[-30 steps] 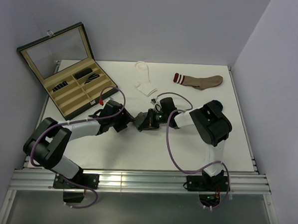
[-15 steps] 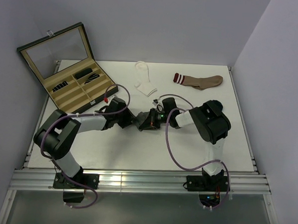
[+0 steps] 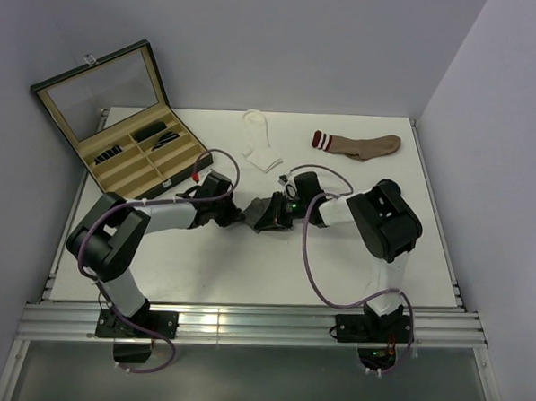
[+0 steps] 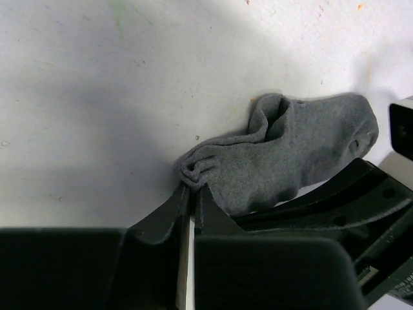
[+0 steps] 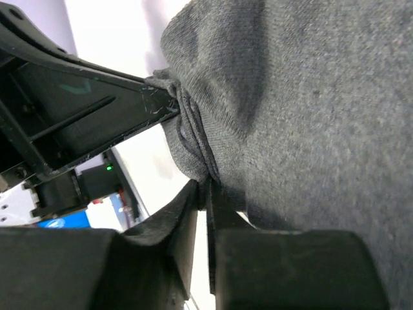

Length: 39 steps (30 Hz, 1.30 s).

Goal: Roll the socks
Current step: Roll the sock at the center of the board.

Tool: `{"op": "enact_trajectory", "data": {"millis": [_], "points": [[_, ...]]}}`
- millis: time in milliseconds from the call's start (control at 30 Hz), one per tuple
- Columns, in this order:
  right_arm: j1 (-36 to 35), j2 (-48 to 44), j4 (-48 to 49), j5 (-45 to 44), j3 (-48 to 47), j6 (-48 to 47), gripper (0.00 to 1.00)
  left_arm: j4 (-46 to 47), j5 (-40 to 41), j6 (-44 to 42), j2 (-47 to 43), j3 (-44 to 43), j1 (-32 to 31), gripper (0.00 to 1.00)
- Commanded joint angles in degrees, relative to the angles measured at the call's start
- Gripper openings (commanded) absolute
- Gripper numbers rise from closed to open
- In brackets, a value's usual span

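Observation:
A dark grey sock (image 3: 268,213) lies crumpled mid-table between my two grippers. My left gripper (image 3: 243,215) is shut on its bunched left edge; in the left wrist view the tips (image 4: 192,188) pinch a wad of the grey sock (image 4: 290,155). My right gripper (image 3: 287,208) holds the sock's other side. In the right wrist view the jaws (image 5: 205,187) are nearly together on a fold of the grey fabric (image 5: 310,97). A white sock (image 3: 260,143) lies flat at the back. A brown sock (image 3: 363,144) with a striped cuff lies at the back right.
An open dark case (image 3: 146,161) with tan compartments and a raised lid stands at the back left. Walls close the table at the back and right. The rail with both arm bases runs along the near edge.
My left arm reached right and its jaws closed on the grey sock's edge. The sock and both grippers shifted slightly toward the back right.

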State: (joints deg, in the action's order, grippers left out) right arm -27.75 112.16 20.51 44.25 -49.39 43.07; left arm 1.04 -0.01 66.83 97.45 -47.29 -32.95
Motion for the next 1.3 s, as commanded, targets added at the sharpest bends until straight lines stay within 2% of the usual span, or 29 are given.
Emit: {"op": "enact_trajectory", "data": {"millis": [0, 33, 100, 200, 300, 333, 533, 767, 1267], "points": [[-0.99, -3.78, -7.50, -6.88, -1.15, -5.45, 0.18, -4.02, 2.99, -2.49, 0.37, -2.63, -0.54, 0.00], [-1.43, -5.70, -8.03, -7.77, -0.98, -6.93, 0.24, -4.98, 3.17, -3.01, 0.20, -3.16, -0.62, 0.00], [-2.83, -8.17, -11.27, -11.18, -1.50, -9.65, 0.28, -6.48, 4.22, -3.72, -0.24, -3.86, -0.80, 0.00], [-5.81, -13.36, -15.76, -22.67, -2.03, -13.69, 0.40, -10.00, 5.37, -5.56, -0.42, -6.14, -0.98, 0.00], [-10.02, -17.93, -16.38, -30.60, -1.50, -18.44, 0.46, -13.42, 5.81, -6.44, 0.11, -7.64, -0.98, 0.00], [-11.26, -19.42, -16.47, -35.67, -1.42, -19.76, 0.47, -14.56, 5.81, -6.97, 0.28, -8.51, -0.98, 0.00], [-19.96, -21.81, -11.12, -48.44, 0.87, -29.17, 0.47, -16.42, 5.46, -7.94, 2.30, -10.37, -0.98, 0.00], [-23.84, -18.82, -9.09, -53.03, -1.15, -33.75, 0.46, -16.86, 5.02, -8.20, 2.83, -10.72, -0.98, 0.00], [-28.50, -12.06, -4.08, -56.11, -1.77, -39.46, 0.45, -16.86, 4.14, -7.94, 3.45, -11.07, -0.98, 0.00]]}}
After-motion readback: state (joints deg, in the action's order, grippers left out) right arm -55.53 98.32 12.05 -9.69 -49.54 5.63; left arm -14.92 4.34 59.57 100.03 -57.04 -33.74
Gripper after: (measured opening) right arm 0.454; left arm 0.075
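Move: The left fingers are already shut on the far-left corner of the rolled grey sock end; its middle is roughly 2 cm back and 3 cm right of them. From the right hand, at the near corner and just starting to open, the rolled end's middle is about 1 cm ahead and 2 cm left. The sock's flat toe lies some 8 cm ahead and 9 cm right, the white sock about 26 cm straight ahead. The tray box is around 16 cm ahead and 25 cm left of the left hand. The right fingers let go of the sock's near corner, opening to about half, and the hand lifts some 5 cm, then sinks about 3 cm while easing left and a little back to hover beside the rolled end, swinging the fingers from pointing left to forward-left and down. The left hand keeps its pinch, shifting about 1 cm left and rolling some 10 degrees, left side up. ##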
